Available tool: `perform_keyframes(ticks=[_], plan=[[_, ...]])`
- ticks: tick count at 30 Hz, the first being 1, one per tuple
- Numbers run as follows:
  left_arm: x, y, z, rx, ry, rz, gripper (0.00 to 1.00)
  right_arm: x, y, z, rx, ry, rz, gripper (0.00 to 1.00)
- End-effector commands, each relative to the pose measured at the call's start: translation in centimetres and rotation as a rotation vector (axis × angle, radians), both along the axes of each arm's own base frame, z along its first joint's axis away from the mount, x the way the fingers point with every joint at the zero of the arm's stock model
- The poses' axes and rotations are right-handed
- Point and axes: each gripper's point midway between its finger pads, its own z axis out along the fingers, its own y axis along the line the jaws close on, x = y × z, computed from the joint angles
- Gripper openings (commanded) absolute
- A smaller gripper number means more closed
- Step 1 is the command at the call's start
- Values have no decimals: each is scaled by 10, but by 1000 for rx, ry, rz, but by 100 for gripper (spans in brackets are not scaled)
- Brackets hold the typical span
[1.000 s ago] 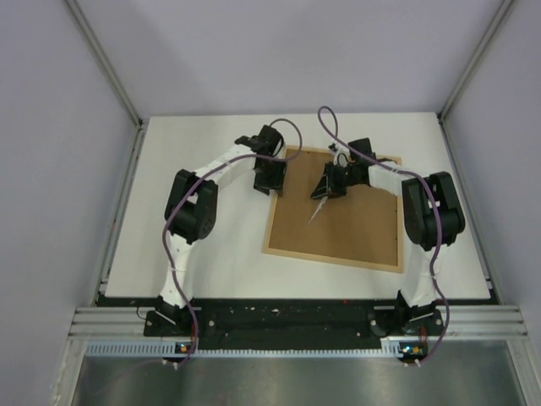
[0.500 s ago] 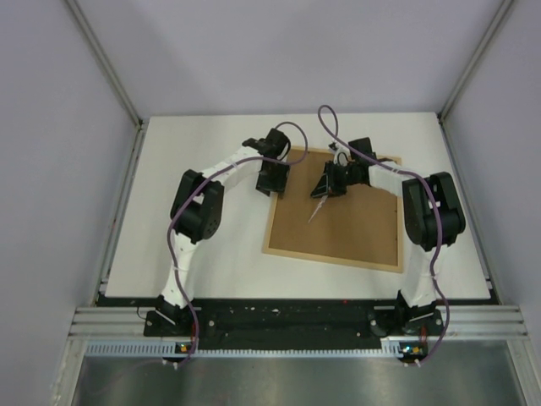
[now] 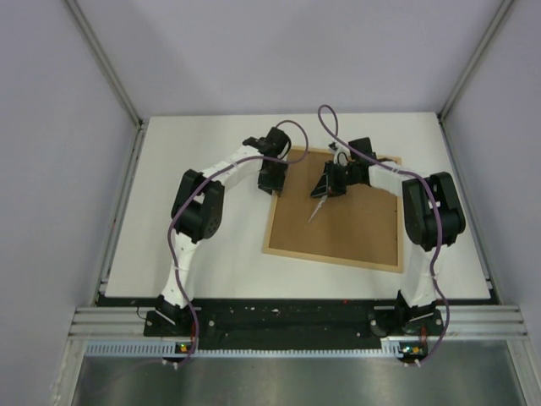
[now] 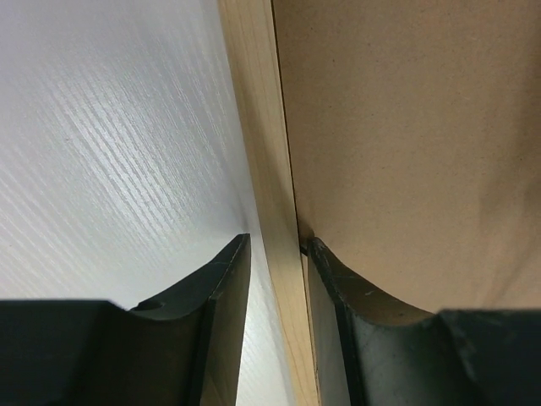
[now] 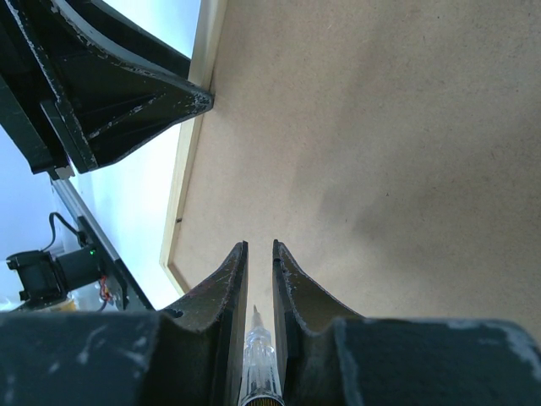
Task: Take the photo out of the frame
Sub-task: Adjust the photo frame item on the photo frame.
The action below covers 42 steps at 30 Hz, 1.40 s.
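Note:
The frame (image 3: 330, 256) lies face down on the white table, its plain brown backing board (image 3: 355, 224) uppermost. The photo is hidden under that board. My left gripper (image 3: 272, 184) stands at the frame's far left side. In the left wrist view it (image 4: 277, 245) straddles the light-wood border (image 4: 266, 152): the right finger touches the border's inner edge by the board (image 4: 406, 127), and a gap shows at the left finger. My right gripper (image 5: 259, 247) hovers over the board, shut on a clear pointed tool (image 5: 256, 347), whose tip (image 3: 317, 210) points down at the board.
White tabletop (image 4: 110, 144) lies to the left of the frame. Grey walls with metal posts close in the table on three sides. A black rail (image 3: 279, 315) runs along the near edge by the arm bases. The left gripper (image 5: 110, 93) shows close by in the right wrist view.
The left arm's elbow has shifted slightly right and the left jaws have narrowed around the frame's border. The right arm and its tool have not moved.

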Motion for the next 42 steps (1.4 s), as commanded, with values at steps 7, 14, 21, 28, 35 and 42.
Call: perform_keyframes(ticks=[7,14,21,28,35,42], plan=[[8,-2,8,0,-34,-1,23,8,2,17,30,-71,11,0],[11,5,18,15,-64,42,6,9,1,7,12,-62,9,0],[3,3,27,-175,-6,100,0,9,1,0,4,-51,7,0],[-6,6,35,-385,74,150,0,11,1,-4,3,-44,7,0],[-13,-2,53,-554,113,142,0,13,2,-4,8,-42,10,0],[-2,9,70,-575,78,150,1,20,2,15,60,-65,15,0]])
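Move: The left fingers already straddle the photo frame's left bar, partly open; the bar's middle lies about 1 cm back from this hand, level sideways and 1 cm below. The brown backing board is centred some 16 cm to the hand's right and 4 cm back, and the frame's far left corner is about 12 cm ahead and 3 cm right. From the right hand, which holds a pointed tool over the board, the bar is roughly 12 cm left, 1 cm back and 6 cm down. Leftward by about 2 cm and slightly back, the left hand drags the frame's left bar after first closing its fingers on it, tilting some 30 degrees so the fingers slant down to the right. It then rises about 2 cm, coming off the bar with its fingers going fully shut. The right hand keeps hold of the tool and sinks about 1 cm over the board. ##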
